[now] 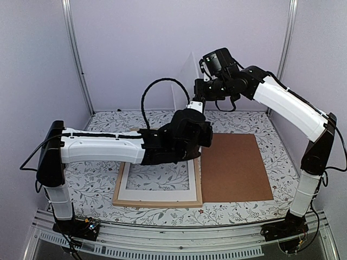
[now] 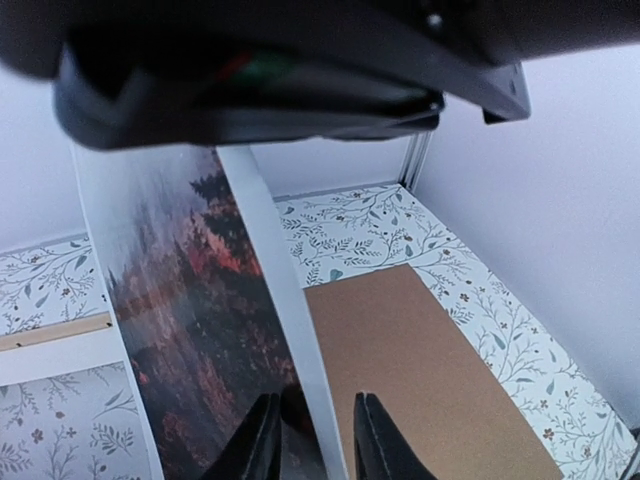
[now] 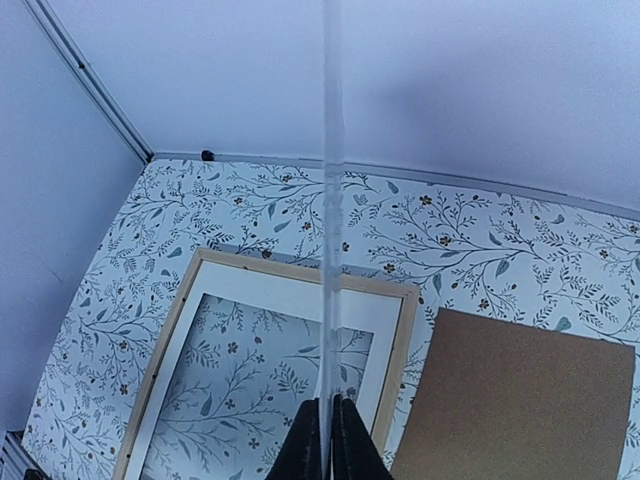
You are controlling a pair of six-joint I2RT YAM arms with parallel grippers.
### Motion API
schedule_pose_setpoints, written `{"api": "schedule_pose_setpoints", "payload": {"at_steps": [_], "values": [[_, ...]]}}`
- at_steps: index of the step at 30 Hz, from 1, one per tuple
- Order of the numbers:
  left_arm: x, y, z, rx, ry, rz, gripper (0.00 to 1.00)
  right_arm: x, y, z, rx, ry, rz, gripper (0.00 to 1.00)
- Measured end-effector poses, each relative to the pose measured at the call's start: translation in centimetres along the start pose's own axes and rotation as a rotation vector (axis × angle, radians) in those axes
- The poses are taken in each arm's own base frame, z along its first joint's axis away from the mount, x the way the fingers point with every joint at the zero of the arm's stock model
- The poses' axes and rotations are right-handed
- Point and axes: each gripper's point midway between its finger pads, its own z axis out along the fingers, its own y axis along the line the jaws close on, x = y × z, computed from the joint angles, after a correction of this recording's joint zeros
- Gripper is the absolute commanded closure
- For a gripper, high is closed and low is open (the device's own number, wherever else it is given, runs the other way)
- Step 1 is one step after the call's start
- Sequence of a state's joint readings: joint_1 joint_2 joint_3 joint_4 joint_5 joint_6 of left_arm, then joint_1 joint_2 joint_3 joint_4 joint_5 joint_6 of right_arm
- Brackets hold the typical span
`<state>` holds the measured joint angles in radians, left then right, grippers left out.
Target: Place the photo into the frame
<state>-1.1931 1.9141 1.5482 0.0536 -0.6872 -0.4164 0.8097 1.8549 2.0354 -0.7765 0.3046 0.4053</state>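
Observation:
The photo (image 2: 190, 300) stands on edge above the table, red-orange foliage facing the left wrist camera. From above it shows as a pale upright sheet (image 1: 183, 81). My right gripper (image 3: 325, 440) is shut on the photo's edge (image 3: 331, 200), which runs as a thin line up that view. My left gripper (image 2: 315, 440) straddles the photo's white border, one finger on each side, with a small gap on the right side. The light wood frame (image 1: 116, 195) lies flat below, a white mat (image 1: 157, 192) inside it.
A brown backing board (image 1: 236, 168) lies flat just right of the frame. The floral tablecloth (image 1: 103, 184) covers the table. Pale walls close the space at the back and on both sides. My left arm's wrist (image 1: 181, 138) hangs over the frame's top right corner.

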Motion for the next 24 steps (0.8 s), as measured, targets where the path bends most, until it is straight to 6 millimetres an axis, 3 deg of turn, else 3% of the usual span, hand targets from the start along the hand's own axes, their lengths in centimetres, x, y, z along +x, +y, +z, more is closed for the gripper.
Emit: {"api": "schedule_pose_setpoints", "payload": {"at_steps": [7,15,21,24], "values": [[-0.2,-0.1,-0.1,0.017,0.001,0.000,1.00,0.0,0.1,0.0,-0.006,-0.001,0.004,0.75],[-0.8,0.4,-0.5,0.030,0.000,-0.009,1.00,-0.1,0.0,0.0,-0.009,-0.002,0.007,0.63],[-3.8,1.8,-1.9,0.072,-0.026,-0.058,1.00,-1.0,-1.4,0.0,0.002,-0.010,0.026,0.53],[-5.5,2.3,-2.5,0.127,-0.032,-0.109,1.00,-2.4,-3.0,-1.3,-0.003,-0.040,0.055,0.46]]}}
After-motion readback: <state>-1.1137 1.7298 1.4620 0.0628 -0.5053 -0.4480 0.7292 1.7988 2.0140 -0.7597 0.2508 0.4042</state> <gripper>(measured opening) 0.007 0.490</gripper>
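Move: The photo stands roughly on edge, its near edge between the left hand's part-open fingers; its middle is about 18 cm ahead of them, 5 cm left and 8 cm lower. The frame's middle lies some 17 cm left of the left hand, 5 cm ahead and 27 cm below, and the brown board 21 cm right and 4 cm ahead. From the right hand, still at the photo's edge farther up, the photo's middle is about 8 cm ahead, 5 cm left and 14 cm lower. The photo's near edge is pinched by the left fingers, which shut fully while that hand stays almost in place, then lift it about 5 cm and carry it some 3 cm left, rolling slightly. Meanwhile the right fingers open to about half, letting go of the edge, and that hand finally draws off some 3 cm to the right and a little up. ##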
